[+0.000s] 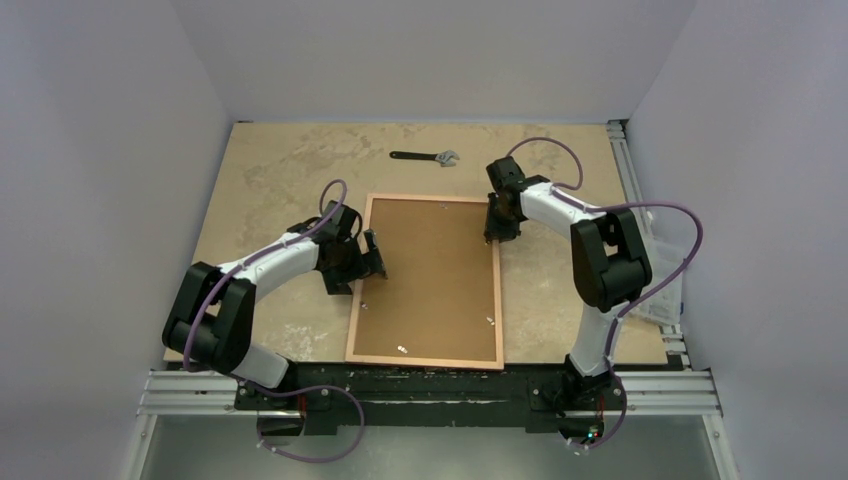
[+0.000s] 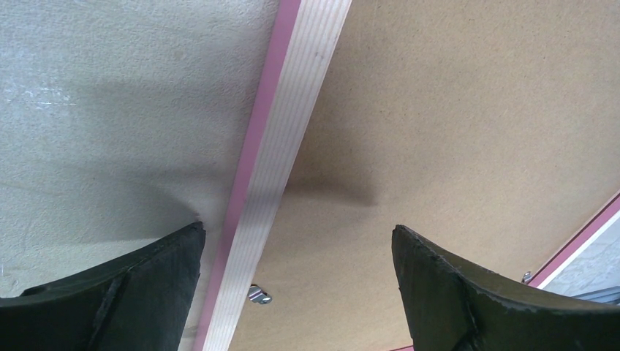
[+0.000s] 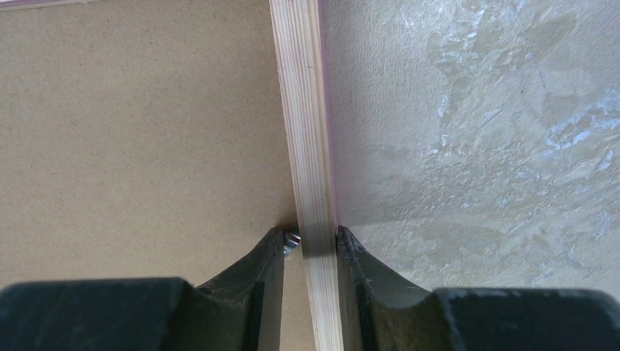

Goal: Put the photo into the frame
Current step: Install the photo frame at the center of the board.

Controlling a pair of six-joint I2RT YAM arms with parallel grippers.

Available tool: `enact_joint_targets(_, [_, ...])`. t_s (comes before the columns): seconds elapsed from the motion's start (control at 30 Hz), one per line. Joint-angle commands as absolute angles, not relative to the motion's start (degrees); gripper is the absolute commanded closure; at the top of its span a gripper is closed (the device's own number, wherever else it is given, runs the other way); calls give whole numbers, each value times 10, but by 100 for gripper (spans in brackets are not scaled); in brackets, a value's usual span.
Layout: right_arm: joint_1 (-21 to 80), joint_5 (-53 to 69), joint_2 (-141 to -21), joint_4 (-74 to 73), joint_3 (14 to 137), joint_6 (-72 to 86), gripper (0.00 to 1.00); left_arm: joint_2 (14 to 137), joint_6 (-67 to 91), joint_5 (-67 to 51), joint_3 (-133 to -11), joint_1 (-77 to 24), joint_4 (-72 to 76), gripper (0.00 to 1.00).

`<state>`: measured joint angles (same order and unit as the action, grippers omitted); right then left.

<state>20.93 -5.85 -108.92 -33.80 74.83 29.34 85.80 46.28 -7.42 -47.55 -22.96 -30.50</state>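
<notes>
The frame [image 1: 356, 290] lies face down on the table, its light wood back up and a pink edge showing, with a brown backing board [image 1: 430, 280] inside it. The photo is hidden. My left gripper [image 1: 372, 255] hangs open over the frame's left rail [image 2: 292, 110], one finger on each side and touching nothing, a small metal tab [image 2: 259, 295] below it. My right gripper [image 1: 495, 232] straddles the right rail [image 3: 301, 110] near its far end. Its jaws are drawn in on the rail, one finger against the pink outer edge, the other against a metal tab [image 3: 292, 238].
A black adjustable wrench [image 1: 425, 157] lies on the table beyond the frame. A clear plastic bag [image 1: 660, 290] sits at the right edge by the aluminium rail. More small metal tabs [image 1: 401, 349] show on the backing board near the frame's near end.
</notes>
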Motion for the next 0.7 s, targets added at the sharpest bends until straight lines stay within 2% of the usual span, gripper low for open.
enact_joint_targets(0.0, [219,-53,-1125,-348,743,297,100,879,450,-61,-475,-232,-306,4])
enact_joint_targets(0.27, [219,-53,-1112,-350,741,297,100,885,448,-60,-475,-232,-306,4])
enact_joint_targets(0.43, [216,-11,-1092,-336,743,296,100,886,447,-56,-476,-232,-308,4])
enact_joint_targets(0.47, [214,-3,-1089,-331,742,297,91,886,447,-57,-476,-232,-308,4])
enact_joint_targets(0.57, [211,17,-1088,-324,745,300,53,887,446,-56,-476,-232,-309,4])
enact_joint_targets(0.6, [211,18,-1090,-325,748,301,45,887,446,-56,-476,-232,-309,4])
enact_joint_targets(0.67, [211,15,-1096,-327,753,304,40,888,445,-55,-475,-232,-309,4])
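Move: The frame's right rail is already pinched between the right fingers, right at the hand point. A metal clip sits against its inner edge, about 1 cm to the hand's left and level with it. The frame's far right corner is some 12 cm straight ahead, and the middle of its brown backing about 10 cm back and 13 cm left. From the idle left hand, that pinched spot is roughly 12 cm ahead and 27 cm right, at about the same height. The frame's right rail stays pinched in the right fingers for most of this, the hand practically still. Then the fingers open to about half their range, letting go, while the hand shifts roughly 1 cm left at the same height and rolls some 5 degrees, left side rising. Both fingers stay low astride the rail, the outer one close beside its outer face. ##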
